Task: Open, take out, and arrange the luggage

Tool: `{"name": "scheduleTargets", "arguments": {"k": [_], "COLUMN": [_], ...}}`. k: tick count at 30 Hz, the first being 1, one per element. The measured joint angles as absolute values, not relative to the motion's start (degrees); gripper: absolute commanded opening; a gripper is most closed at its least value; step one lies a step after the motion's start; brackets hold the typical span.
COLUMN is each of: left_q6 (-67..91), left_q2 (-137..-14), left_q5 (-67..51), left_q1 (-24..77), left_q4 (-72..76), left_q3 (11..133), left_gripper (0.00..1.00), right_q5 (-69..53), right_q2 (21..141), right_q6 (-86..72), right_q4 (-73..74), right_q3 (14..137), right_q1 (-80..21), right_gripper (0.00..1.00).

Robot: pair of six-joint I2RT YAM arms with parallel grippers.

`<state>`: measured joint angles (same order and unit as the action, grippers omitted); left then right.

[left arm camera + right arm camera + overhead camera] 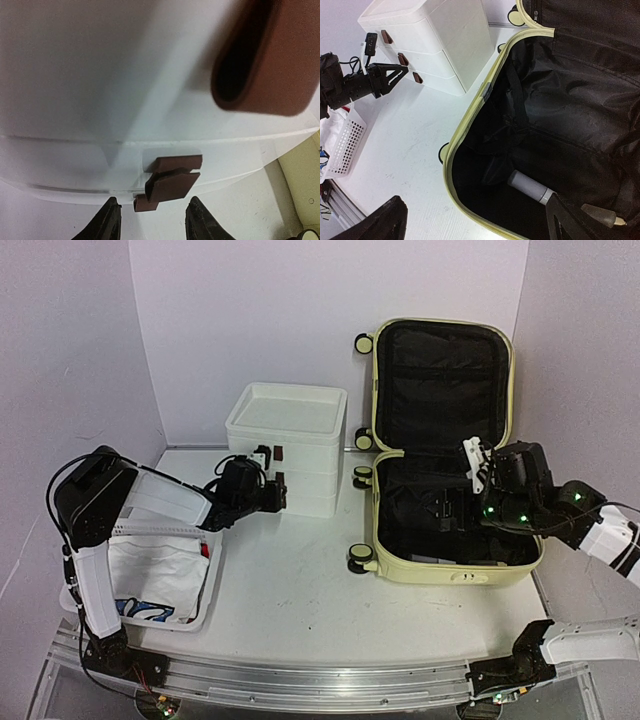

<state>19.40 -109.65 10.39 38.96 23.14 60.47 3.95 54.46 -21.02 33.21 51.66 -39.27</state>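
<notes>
The pale yellow luggage (450, 575) lies open at the right of the table, its lid propped upright against the back wall and its black lining showing. My right gripper (452, 508) hangs over the lower half, open wide and holding nothing. In the right wrist view this gripper (475, 220) straddles the luggage's yellow rim (470, 115). A pale grey tube (530, 186) and a tan pointed object (600, 215) lie inside. My left gripper (153, 200) is open, its fingertips on either side of a brown drawer handle (172, 185) without touching it.
The white drawer box (290, 440) with brown handles stands at the back centre, left of the luggage. A white perforated basket (205, 610) holding white cloth sits at the front left under my left arm. Bare tabletop (290, 590) lies between basket and luggage.
</notes>
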Motion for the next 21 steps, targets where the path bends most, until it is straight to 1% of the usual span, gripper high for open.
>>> {"name": "scheduleTargets", "arguments": {"k": [5,8,11,16,21], "left_q6": [19.44,19.49,19.51,19.33,19.35], "left_q2": [-110.02,-110.02,-110.02,-110.02,-110.02], "left_q5": [10.94,11.16,11.35,11.77,11.79], "left_q1": [38.98,38.98,39.07,39.07,39.07], "left_q4": [23.64,24.21,24.29,24.58,24.53], "left_q3": [61.78,62.54,62.57,62.59,62.61], "left_gripper": [0.45,0.42,0.34,0.16,0.05], "right_q5": [4.03,4.34,4.86,5.43,5.48], "right_q2": [53.54,52.95,52.01,51.53,51.53], "right_q6": [-20.86,-20.84,-20.80,-20.78,-20.62], "right_q4": [34.35,35.11,35.62,36.05,36.21], "right_q3": [51.66,51.57,51.11,50.83,50.83], "right_q1": [-39.27,-39.27,-39.27,-39.27,-39.27], "right_gripper": [0.98,0.98,0.98,0.98,0.98]}}
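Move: The middle drawer's brown handle is just off the left fingertips, about 2 cm ahead, 1 cm to the right and 2 cm up. On the same drawer front, the top handle stands some 10 cm above the hand and the bottom handle roughly 5 cm below it, both about 2 cm ahead and 1 cm right. The basket of clothes is about 15 cm back, 23 cm left and 10 cm down. From the right hand, the middle handle lies roughly 18 cm ahead, 30 cm left and 10 cm below. Lift the half-open left gripper about 2 cm and ease it some 1 cm forward to the middle drawer's brown handle, keeping the wrist almost as it is. Then hold the hand there and close the fingers nearly shut, pinching the handle between their tips. ##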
